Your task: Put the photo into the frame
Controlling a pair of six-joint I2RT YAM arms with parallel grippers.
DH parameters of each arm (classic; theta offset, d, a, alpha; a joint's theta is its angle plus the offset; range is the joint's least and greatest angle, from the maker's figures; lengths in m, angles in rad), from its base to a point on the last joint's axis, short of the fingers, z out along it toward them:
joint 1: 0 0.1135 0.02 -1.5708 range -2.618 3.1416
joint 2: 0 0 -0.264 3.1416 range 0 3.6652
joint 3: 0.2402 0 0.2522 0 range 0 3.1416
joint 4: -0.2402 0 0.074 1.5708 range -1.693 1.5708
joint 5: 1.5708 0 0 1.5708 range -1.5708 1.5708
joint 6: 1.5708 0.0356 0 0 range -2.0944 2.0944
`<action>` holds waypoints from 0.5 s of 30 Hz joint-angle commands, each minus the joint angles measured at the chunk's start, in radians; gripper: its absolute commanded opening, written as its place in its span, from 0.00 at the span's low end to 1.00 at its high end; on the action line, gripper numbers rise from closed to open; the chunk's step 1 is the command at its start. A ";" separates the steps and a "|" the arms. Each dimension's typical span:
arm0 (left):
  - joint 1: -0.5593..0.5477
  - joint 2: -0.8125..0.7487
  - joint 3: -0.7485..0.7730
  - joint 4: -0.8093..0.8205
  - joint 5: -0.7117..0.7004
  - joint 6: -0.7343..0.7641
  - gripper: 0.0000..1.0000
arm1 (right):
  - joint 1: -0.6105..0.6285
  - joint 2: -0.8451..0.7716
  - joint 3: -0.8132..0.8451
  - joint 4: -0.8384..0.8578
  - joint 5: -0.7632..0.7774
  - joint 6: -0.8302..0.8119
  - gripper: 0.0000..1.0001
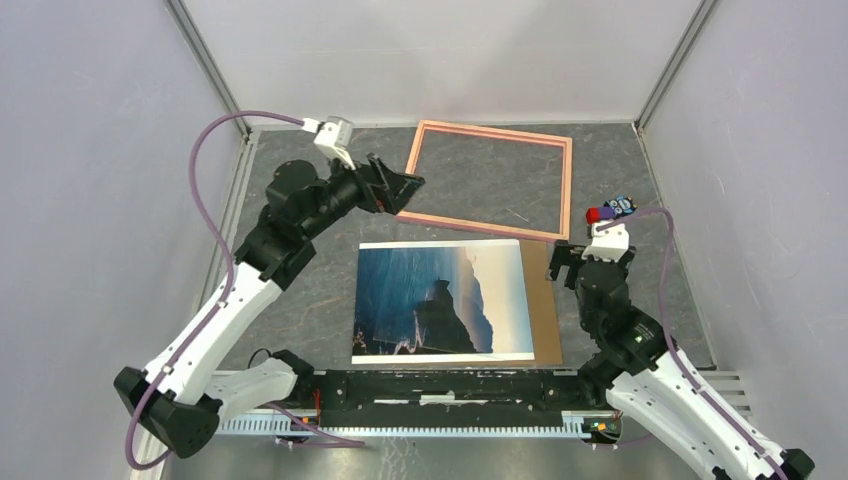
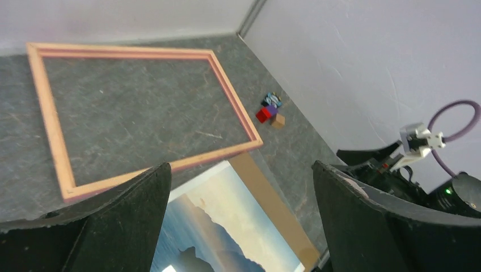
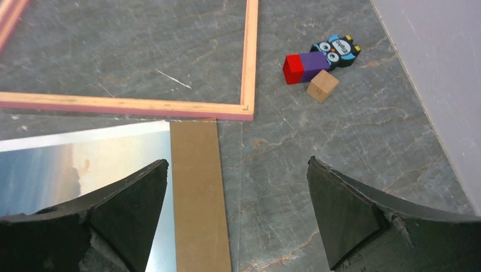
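The photo [image 1: 442, 298], sea and dark cliffs with a white border, lies face up at the table's middle on a brown board [image 1: 546, 300] that sticks out along its right side. The empty pink frame [image 1: 490, 180] lies flat behind it, tilted a little. My left gripper [image 1: 400, 190] hovers open over the frame's near left corner; between its fingers I see the photo [image 2: 221, 221] and the frame [image 2: 57, 136] beyond. My right gripper [image 1: 566, 262] stands open above the board's far right corner, with the board [image 3: 198, 192] and the frame [image 3: 249, 62] in view.
A small toy of red and purple blocks with an owl face [image 1: 610, 210] and a wooden cube [image 3: 322, 86] lie at the right of the frame. White walls enclose the table on three sides. A black rail [image 1: 440, 385] runs along the near edge.
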 commanded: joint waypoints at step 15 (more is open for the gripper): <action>-0.142 0.422 0.212 -0.258 0.176 -0.149 1.00 | -0.006 0.288 -0.167 0.283 -0.189 -0.009 0.98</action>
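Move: The photo's middle lies about 9 cm back, 7 cm to the right and some 36 cm below the left hand. The frame's near rail is roughly 9 cm ahead and 16 cm right of that hand. From the right hand, the photo is about 26 cm left, 4 cm back and 18 cm below; the exposed brown backing strip lies 6 cm left and 3 cm back, and the red block 17 cm ahead and 9 cm right. Swing the left gripper down some 11 cm and right about 9 cm over the photo's far part, tipping its fingers down and turning them a little clockwise. Meanwhile sink the open right gripper about 8 cm, then ease it left towards the brown strip beside the photo, its fingers dipping slightly. Keep both grippers wide open and clear of everything. ##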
